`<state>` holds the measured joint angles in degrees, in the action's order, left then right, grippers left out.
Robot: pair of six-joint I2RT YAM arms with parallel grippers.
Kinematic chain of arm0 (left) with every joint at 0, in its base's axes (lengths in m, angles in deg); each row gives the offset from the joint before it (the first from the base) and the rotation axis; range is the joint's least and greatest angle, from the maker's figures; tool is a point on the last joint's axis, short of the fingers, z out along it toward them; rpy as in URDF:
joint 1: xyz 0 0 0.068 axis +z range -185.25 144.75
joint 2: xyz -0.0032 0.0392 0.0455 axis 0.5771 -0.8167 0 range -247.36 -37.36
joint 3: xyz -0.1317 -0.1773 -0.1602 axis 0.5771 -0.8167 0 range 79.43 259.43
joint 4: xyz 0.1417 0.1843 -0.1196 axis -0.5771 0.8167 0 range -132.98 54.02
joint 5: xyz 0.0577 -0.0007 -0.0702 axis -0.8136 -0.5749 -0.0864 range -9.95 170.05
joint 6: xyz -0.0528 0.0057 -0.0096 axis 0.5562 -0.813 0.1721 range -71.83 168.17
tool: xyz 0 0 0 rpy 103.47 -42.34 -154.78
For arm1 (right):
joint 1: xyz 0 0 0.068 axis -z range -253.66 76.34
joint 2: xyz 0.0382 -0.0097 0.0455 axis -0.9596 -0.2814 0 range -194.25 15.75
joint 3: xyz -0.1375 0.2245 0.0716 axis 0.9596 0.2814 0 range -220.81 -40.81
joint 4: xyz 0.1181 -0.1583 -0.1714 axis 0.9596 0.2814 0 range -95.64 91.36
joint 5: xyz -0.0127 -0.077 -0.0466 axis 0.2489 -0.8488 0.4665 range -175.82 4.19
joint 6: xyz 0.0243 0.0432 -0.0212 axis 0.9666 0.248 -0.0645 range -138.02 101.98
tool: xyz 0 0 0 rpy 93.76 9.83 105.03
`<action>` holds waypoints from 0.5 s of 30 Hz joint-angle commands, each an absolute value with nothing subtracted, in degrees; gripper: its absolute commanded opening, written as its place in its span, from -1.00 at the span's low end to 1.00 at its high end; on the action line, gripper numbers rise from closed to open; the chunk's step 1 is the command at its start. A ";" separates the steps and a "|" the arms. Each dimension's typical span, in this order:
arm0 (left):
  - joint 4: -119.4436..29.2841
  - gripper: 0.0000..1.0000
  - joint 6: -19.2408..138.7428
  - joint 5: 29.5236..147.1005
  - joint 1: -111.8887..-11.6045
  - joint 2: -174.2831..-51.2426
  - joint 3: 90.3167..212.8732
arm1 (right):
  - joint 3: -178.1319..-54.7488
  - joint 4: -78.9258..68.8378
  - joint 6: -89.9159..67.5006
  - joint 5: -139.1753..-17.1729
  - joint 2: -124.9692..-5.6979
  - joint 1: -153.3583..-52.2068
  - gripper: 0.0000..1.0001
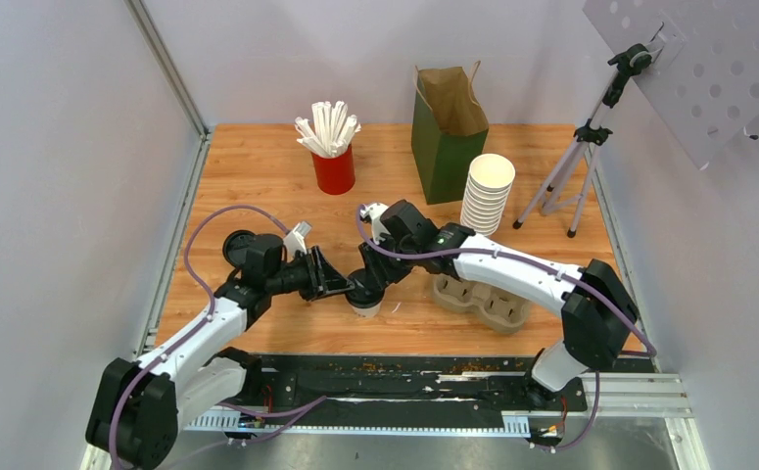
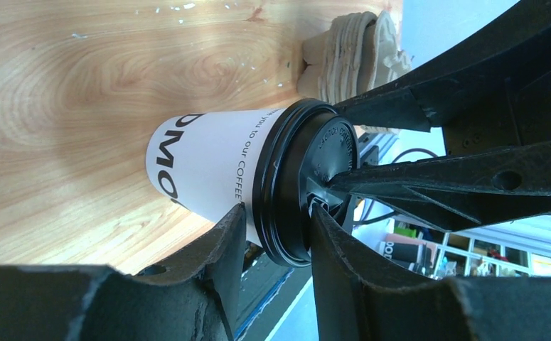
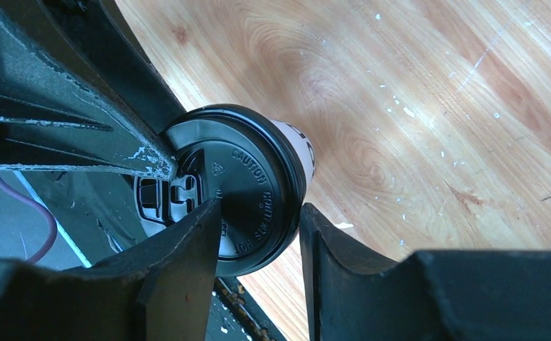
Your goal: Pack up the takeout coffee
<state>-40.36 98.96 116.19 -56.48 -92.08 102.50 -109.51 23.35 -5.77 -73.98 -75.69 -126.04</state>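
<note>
The takeout coffee (image 1: 365, 302), a white paper cup with a black sip lid (image 2: 308, 188), stands upright on the wooden table near its front edge. My left gripper (image 1: 341, 286) reaches in from the left. In the left wrist view it (image 2: 278, 213) is shut on the cup's top, one finger against the white wall just under the lid and the other on the lid's top face. My right gripper (image 1: 370, 279) comes down from the right. In the right wrist view it (image 3: 260, 207) is part open at the lid (image 3: 251, 185), one finger lying over the lid and the other against its rim.
A pulp cup carrier (image 1: 483, 299) lies just right of the cup. Behind it stand a stack of lidless white cups (image 1: 486, 196), an open green paper bag (image 1: 449, 137) and a red cup of wrapped straws (image 1: 333, 157). A tripod (image 1: 571, 176) stands at the back right.
</note>
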 commanded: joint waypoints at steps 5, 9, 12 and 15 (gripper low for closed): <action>-46.28 -0.03 99.37 116.68 -56.85 -100.45 105.22 | -101.04 20.00 0.10 -78.01 -72.69 -126.20 -0.19; -38.16 0.17 95.74 115.09 -56.80 -101.57 111.13 | -98.44 17.43 3.28 -79.01 -71.90 -126.28 -0.20; -30.55 0.40 94.51 111.86 -56.79 -98.66 113.00 | -97.63 16.63 4.59 -79.18 -71.67 -126.28 -0.20; -25.67 0.58 96.01 110.23 -56.78 -93.44 111.70 | -97.02 16.23 5.37 -79.54 -71.16 -126.29 -0.21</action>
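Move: Just right of the left hand's fingertips is the lidded coffee cup, its middle about 3 cm to the right, 1 cm back and 5 cm below. From the right hand the cup's middle is some 3 cm left, 2 cm back and 5 cm lower. The cup carrier stands about 22 cm to the right of the right hand, level with it and 8 cm down; the paper cup stack is 22 cm right and 18 cm ahead, at about hand height. Opening from its pinch on the lid's rim, the left hand lets go while it slides about 2 cm forward, edging 1 cm right along the lid and then back left, and lifts slightly at the end. The right fingers keep their pinch on the rim from the other side, shifting about 1 cm right and partly back as the wrist turns some 10 degrees clockwise. ##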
